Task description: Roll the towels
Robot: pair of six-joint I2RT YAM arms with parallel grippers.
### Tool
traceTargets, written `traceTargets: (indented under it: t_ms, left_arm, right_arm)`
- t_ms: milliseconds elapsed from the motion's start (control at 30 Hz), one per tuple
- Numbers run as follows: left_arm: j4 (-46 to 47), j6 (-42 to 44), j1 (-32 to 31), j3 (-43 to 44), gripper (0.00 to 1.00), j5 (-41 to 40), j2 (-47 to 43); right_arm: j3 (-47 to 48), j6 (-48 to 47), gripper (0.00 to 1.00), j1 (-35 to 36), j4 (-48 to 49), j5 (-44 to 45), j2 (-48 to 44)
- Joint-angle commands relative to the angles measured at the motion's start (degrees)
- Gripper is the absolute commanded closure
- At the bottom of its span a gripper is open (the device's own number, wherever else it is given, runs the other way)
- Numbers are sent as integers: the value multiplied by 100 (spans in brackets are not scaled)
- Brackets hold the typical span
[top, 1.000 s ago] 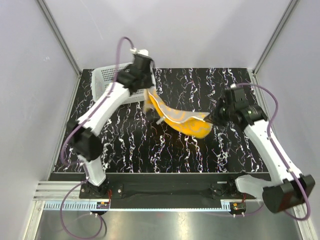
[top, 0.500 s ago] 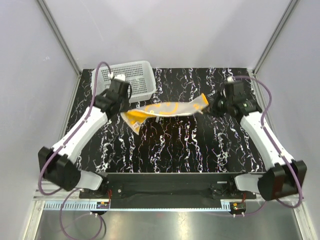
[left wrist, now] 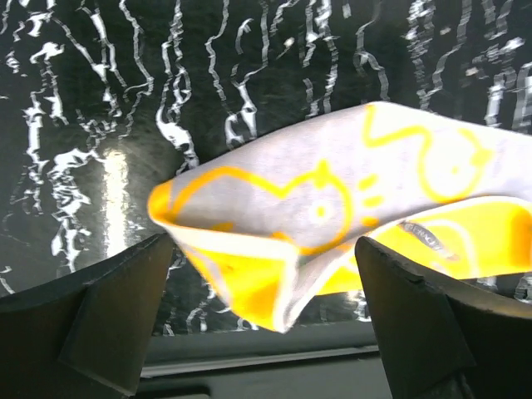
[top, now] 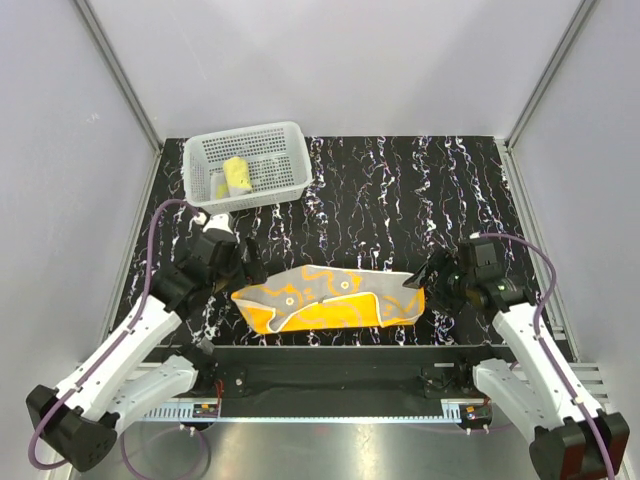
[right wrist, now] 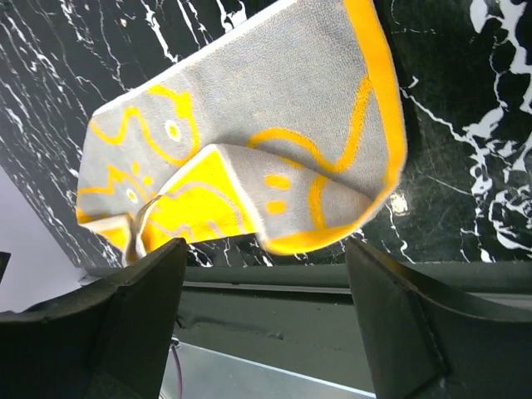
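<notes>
The orange towel (top: 330,298) lies stretched left to right along the table's near edge, partly folded, its pale back with orange line marks facing up. My left gripper (top: 240,272) is open at its left end. In the left wrist view the towel's corner (left wrist: 274,249) sits loose between the spread fingers (left wrist: 108,320). My right gripper (top: 425,284) is open at the right end, where the curled towel edge (right wrist: 332,224) hangs free between its fingers (right wrist: 407,320). The pale yellow towel (top: 237,176) is rolled up inside the basket.
A white mesh basket (top: 270,140) stands at the back left of the black marbled table (top: 400,190). The table's front edge and a dark rail (right wrist: 274,287) run right under both grippers. Grey walls close in the sides and back.
Both arms brought the orange towel from mid-table down to the near edge. Both grippers, shut on its ends before, have opened and let it go.
</notes>
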Motion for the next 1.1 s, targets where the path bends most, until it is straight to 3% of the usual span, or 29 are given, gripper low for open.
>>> traceTargets:
  t_ms: [0,100,200,467,733,833,1000,1067]
  left_arm:
    - [-132,-242,-50,464,1,44,-85]
    - [-291,-268,63,377,1,-519,-7]
    - [147,-251,483,-52,1,-195,318]
    - [1712,-242,2311,-1099,1,1395,1267]
    - [2942,-540,2595,-1618,3,2722,2059]
    - [3180,-646,2595,-1741,7,2881,2147]
    - [3584,-752,2604,-1917,35,3320,2305]
    - [3690,-813,2604,-1935,37,3523,2270]
  right_arm:
    - [365,151,15,-8,-301,343,-332]
    - [532,72,15,-8,-241,422,-315]
    - [612,2,16,-8,22,335,-25]
    - [814,-305,19,1,656,203,819]
    - [612,-411,20,-8,849,141,977]
    - [551,-446,20,-8,858,159,977]
    - [498,-499,20,-8,885,168,1039]
    - [498,-525,20,-8,850,176,1048]
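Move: The towel's far edge near its left end, which the left hand goes for, lies about 4 cm ahead and some 13 cm below it; the near left corner is roughly 6 cm back and 2 cm right, the basket some 30 cm ahead and 3 cm left. For the right hand, the towel's far right corner lies about 7 cm ahead, 2 cm right and 10 cm down; the near right corner is some 4 cm back, straight behind. The left fingers begin to close around the towel's far edge near its left end, about a third shut; touch can't be made out. The left hand drops some 12 cm, swinging out left and back while turning a little counter-clockwise, then eases forward about 4 cm, tilting down and rolling left side low. The right hand, open, goes about 4.5 cm forward towards the far right corner, with a brief rise and fall. ##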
